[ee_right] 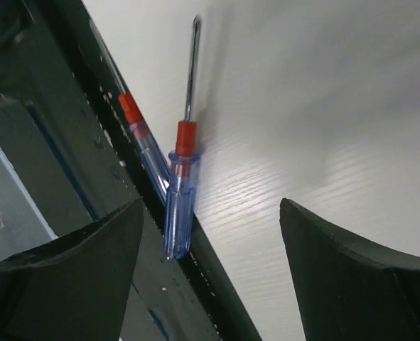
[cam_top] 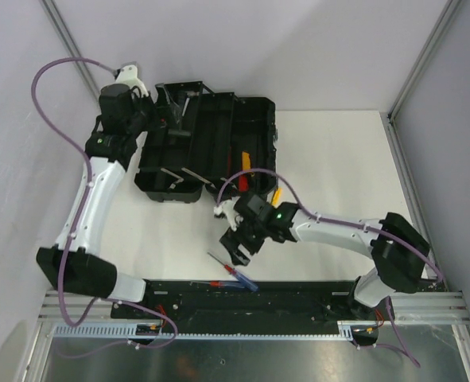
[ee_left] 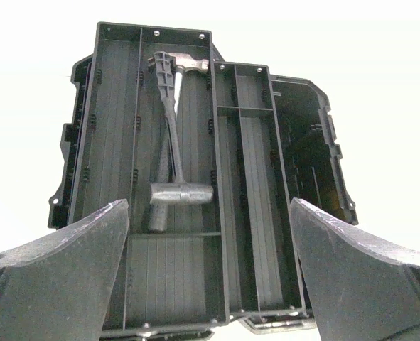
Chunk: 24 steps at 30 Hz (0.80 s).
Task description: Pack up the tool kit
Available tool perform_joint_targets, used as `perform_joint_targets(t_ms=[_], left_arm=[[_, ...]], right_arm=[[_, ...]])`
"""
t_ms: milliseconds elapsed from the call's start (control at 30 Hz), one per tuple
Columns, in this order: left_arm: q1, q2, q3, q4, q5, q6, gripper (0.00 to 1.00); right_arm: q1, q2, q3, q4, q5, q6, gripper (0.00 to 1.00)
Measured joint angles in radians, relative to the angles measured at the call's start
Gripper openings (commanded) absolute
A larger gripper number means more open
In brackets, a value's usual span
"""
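The tool kit's black toolbox (cam_top: 219, 127) stands open at the back of the table, its trays folded out. In the left wrist view its tray (ee_left: 160, 284) holds a hammer (ee_left: 173, 153). My left gripper (ee_left: 208, 206) hangs open over this tray (cam_top: 169, 126), with nothing between its fingers. Two clear blue screwdrivers with red collars (ee_right: 180, 206) (ee_right: 143, 145) lie side by side at the table's near edge (cam_top: 236, 275), against a black rail. My right gripper (ee_right: 211, 206) is open just above them (cam_top: 236, 251), with the nearer handle close to its left finger (ee_right: 74, 277).
Red-handled (cam_top: 245, 162) and yellow-handled (cam_top: 276, 195) tools lie in the toolbox's right part. The black rail (cam_top: 298, 294) runs along the near edge between the arm bases. Grey walls and metal posts (cam_top: 417, 64) enclose the white table (cam_top: 338, 159).
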<state>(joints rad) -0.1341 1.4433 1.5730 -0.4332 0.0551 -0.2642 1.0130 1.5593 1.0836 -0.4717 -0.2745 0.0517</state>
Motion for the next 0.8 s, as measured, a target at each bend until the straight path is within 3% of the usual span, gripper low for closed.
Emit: perform_joint_targets(t_ms=[300, 433, 500, 700, 800], left_arm=[[0.002, -0.186, -0.181, -0.002, 0.003, -0.016, 0.99], [0.002, -0.223, -0.236, -0.015, 0.005, -0.024, 0.99], [0.002, -0.233, -0.250, -0.022, 0.005, -0.024, 1.00], [0.002, -0.242, -0.259, -0.032, 0.005, -0.024, 1.00], [0.002, -0.242, -0.259, -0.035, 0.008, -0.024, 0.99]], right_arm=[[0.179, 0.128, -0.032, 0.041, 0.188, 0.036, 0.75], [0.233, 0.167, -0.037, 0.060, 0.276, 0.072, 0.67], [0.260, 0.190, -0.037, 0.071, 0.333, 0.092, 0.57], [0.315, 0.200, -0.035, 0.104, 0.449, 0.179, 0.08], [0.312, 0.200, -0.035, 0.107, 0.512, 0.208, 0.01]])
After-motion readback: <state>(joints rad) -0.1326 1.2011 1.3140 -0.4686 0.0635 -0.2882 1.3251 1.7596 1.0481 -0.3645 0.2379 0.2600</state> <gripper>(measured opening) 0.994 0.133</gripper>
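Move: The blue-handled screwdriver to be picked lies slantwise, its middle about 3 cm back, 3 cm left and 8 cm below the right hand. The second blue screwdriver is some 4 cm farther back and 4 cm farther left than it, along the table's near edge; the yellow screwdriver lies about 17 cm ahead and 9 cm right of the right hand. From the left hand, the slanted blue screwdriver is roughly 31 cm back, 19 cm right and 34 cm below. Lower the open right gripper about 8 cm, easing some 4 cm back towards the slanted blue screwdriver while tipping the fingers steeper, then close them and pinch the handle just behind its red collar. Meanwhile draw the empty, open left gripper about 6 cm back from the hammers in the toolbox tray, and let it sink some 3 cm. ##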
